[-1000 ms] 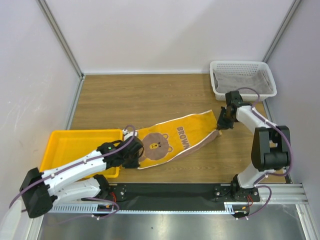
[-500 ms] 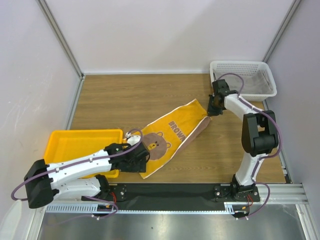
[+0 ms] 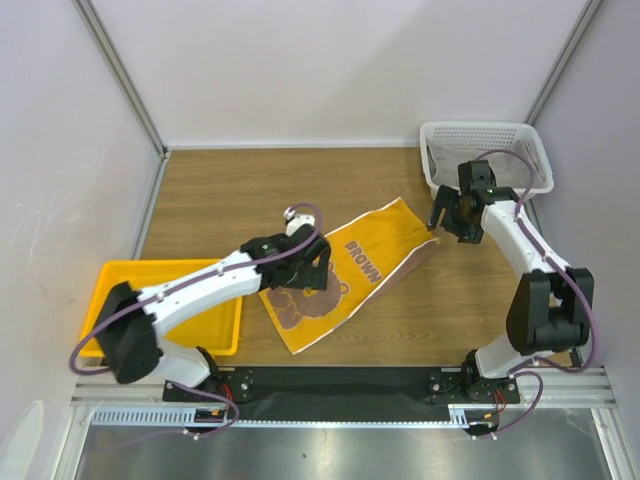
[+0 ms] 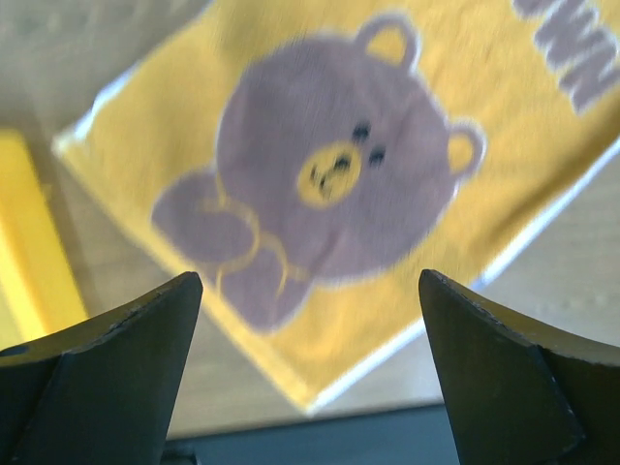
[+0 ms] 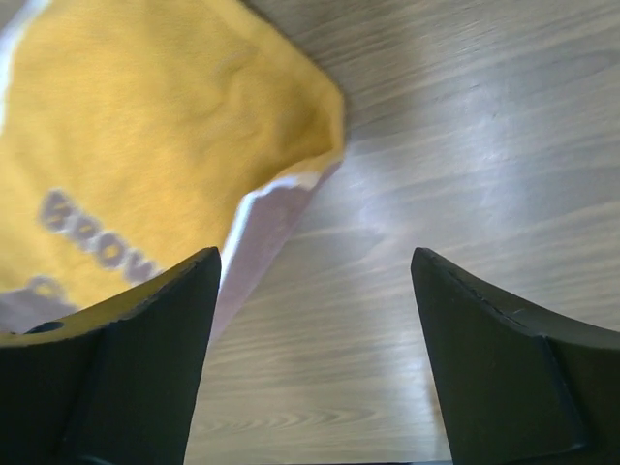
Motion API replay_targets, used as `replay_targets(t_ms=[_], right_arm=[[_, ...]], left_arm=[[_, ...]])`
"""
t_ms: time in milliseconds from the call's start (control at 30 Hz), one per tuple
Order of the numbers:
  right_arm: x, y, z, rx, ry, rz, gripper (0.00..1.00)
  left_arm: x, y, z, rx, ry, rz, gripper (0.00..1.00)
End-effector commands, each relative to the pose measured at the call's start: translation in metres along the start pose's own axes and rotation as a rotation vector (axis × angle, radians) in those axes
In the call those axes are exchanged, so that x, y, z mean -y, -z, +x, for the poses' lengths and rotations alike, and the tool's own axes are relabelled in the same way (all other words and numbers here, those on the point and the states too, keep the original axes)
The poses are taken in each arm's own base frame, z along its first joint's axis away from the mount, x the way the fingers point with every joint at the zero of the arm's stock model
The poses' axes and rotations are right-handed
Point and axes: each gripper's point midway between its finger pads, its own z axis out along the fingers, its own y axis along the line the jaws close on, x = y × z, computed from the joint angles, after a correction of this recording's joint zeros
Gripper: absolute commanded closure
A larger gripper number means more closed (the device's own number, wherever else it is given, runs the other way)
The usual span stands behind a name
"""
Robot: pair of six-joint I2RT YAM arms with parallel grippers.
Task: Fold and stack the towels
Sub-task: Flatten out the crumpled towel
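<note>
The yellow-orange towel [image 3: 352,268] with the brown bear and "BROWN" lettering lies slantwise on the wooden table, its right edge turned over to show a pale underside. My left gripper [image 3: 308,262] hovers open above the bear face [image 4: 329,189], holding nothing; the left wrist view puts it [image 4: 308,279] over the towel's near corner. My right gripper [image 3: 450,212] is open just right of the towel's far corner [image 5: 145,126], with bare wood between its fingers [image 5: 313,254]. A grey towel [image 3: 530,160] lies in the basket. The plain yellow towel is out of view.
A yellow plastic tray [image 3: 140,275] sits at the near left, with my left arm reaching across it. A white mesh basket [image 3: 485,135] stands at the far right corner, close behind my right gripper. Walls enclose the table on three sides.
Both grippers have opened and let go of the bear towel, which now rests on the table. The left gripper moved up and away over the towel; the right moved mostly straight up.
</note>
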Motion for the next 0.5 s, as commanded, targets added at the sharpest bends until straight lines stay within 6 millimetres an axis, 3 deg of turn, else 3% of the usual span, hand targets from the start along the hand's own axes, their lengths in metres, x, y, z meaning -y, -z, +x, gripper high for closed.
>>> replay_targets(t_ms=[0,100,233,300,467], right_arm=[[-0.037,0.04,0.001,0.039,-0.07,-0.132,0.14],[-0.08,0.051,0.018,0.036,-0.104,-0.209,0.15],[-0.129,0.044,0.037,0.054,-0.157,-0.318,0.16],[-0.145,0.035,0.04,0.057,-0.181,-0.357,0.16],[-0.162,-0.004,0.082,-0.091,-0.258,-0.366,0.16]], left_arm=[[0.023,-0.015,-0.042,0.098,-0.07,0.049,0.01],[0.035,-0.034,-0.053,0.103,-0.087,0.06,0.02],[0.042,-0.056,-0.058,0.096,-0.068,0.079,0.03],[0.048,-0.061,-0.061,0.107,-0.04,0.117,0.03],[0.047,-0.077,-0.061,0.114,0.048,0.159,0.03]])
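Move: The yellow bear towel lies slantwise, its middle about 28 cm left of the right hand, 5 cm back and 9 cm below. The BROWN lettering is some 23 cm left and 2 cm back; the towel's right corner is just 4 cm ahead and 1 cm left. From the left hand, the towel's middle is about 9 cm ahead and 13 cm right, again 9 cm below; the bear's face is 3 cm ahead and 1 cm right. Both hands travel open above the towel, with no contact to be seen. The right sweeps about 16 cm left from the towel's right corner towards the lettering, arcing up some 4 cm and back down, drifting slightly back and rolling about 20 degrees so that its left side rises. The left goes about 7 cm forward, with some rightward and downward travel, from the bear's face towards the lettering. ##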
